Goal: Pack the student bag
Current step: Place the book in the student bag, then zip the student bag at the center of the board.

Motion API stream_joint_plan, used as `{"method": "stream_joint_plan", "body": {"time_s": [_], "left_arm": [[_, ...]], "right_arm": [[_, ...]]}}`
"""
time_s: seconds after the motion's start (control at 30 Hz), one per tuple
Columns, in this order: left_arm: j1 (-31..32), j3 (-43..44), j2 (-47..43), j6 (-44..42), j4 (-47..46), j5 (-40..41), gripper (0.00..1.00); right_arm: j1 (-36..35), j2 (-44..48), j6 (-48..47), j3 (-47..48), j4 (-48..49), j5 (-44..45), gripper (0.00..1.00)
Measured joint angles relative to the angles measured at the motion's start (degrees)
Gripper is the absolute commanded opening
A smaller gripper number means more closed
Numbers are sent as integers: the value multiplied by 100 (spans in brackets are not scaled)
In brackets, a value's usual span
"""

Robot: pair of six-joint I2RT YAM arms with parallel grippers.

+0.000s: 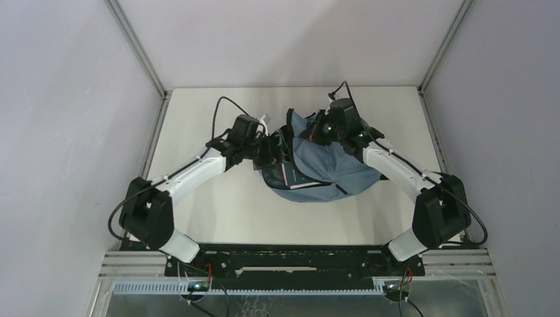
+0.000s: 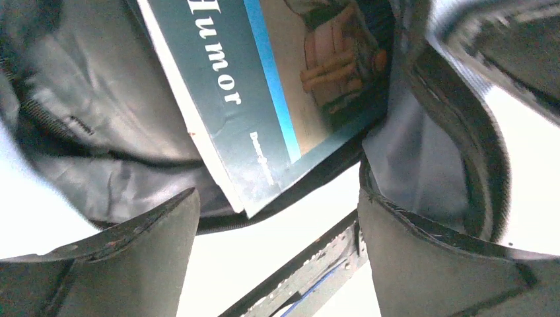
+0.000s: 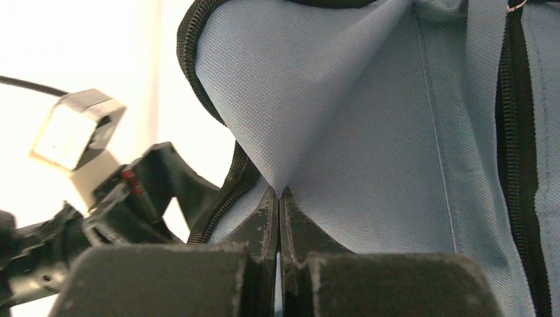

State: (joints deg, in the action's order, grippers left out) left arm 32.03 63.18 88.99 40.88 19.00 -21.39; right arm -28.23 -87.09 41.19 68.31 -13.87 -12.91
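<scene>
The grey-blue student bag (image 1: 330, 165) lies mid-table with its mouth facing left. My right gripper (image 3: 280, 198) is shut on a pinched fold of the bag's fabric (image 3: 370, 132) near the zipper edge and holds it lifted. At the bag's mouth my left gripper (image 2: 277, 218) stands open, with nothing between its fingers (image 2: 152, 244). Just beyond it a dark green book (image 2: 264, 86) with a blue stripe and the word "Humor" lies partly inside the bag's dark lining (image 2: 99, 132), one corner poking out.
A white tabletop (image 1: 218, 205) surrounds the bag, with walls on three sides. The left arm's wrist and camera (image 3: 79, 132) show close beside the bag's opening in the right wrist view. A black metal rail (image 1: 297, 254) runs along the near edge.
</scene>
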Motion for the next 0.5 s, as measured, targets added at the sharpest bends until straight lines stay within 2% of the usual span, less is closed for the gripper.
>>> {"method": "stream_joint_plan", "body": {"time_s": [0.17, 0.33, 0.37, 0.43, 0.47, 0.5], "left_arm": [[-188, 28, -540, -435, 649, 227, 92], [-765, -160, -1261, -741, 1045, 802, 91], [-957, -273, -1517, -754, 1082, 944, 91], [-1329, -448, -2000, -769, 1207, 1257, 90], [-1532, -498, -2238, -752, 1294, 1443, 91], [-1690, -511, -2457, -728, 1377, 1683, 90]], "right_arm": [[35, 0, -90, 0, -9, -26, 0], [11, -101, -256, 2, 33, -160, 1], [-26, -186, -275, 15, 57, -177, 14], [-107, -433, -361, 63, 131, -278, 51], [-177, -610, -437, 131, 122, -361, 61], [-271, -841, -588, 291, 13, -450, 66]]}}
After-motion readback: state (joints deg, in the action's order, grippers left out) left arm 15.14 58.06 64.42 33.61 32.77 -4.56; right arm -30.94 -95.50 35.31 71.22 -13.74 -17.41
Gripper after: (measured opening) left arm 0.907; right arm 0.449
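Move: The book lies tucked in the bag's mouth, its middle about 8 cm to the right of my open left hand, 2 cm nearer me and some 8 cm below it. The near edge of the mouth is about 9 cm back, 4 cm right and 9 cm down from that hand. My right hand still pinches a fold of the raised blue flap at its fingertips; from there the book is roughly 9 cm back, neither left nor right, and 14 cm lower. I draw my left hand out of the bag's mouth and away from the book, about 17 cm to the left and some 6 cm up, quickening as it goes and swinging counter-clockwise, fingers staying wide open. My right hand first holds the flap in place, then sinks about 4 cm and eases 3 cm left over the bag, opening about halfway to let go of the fold. ##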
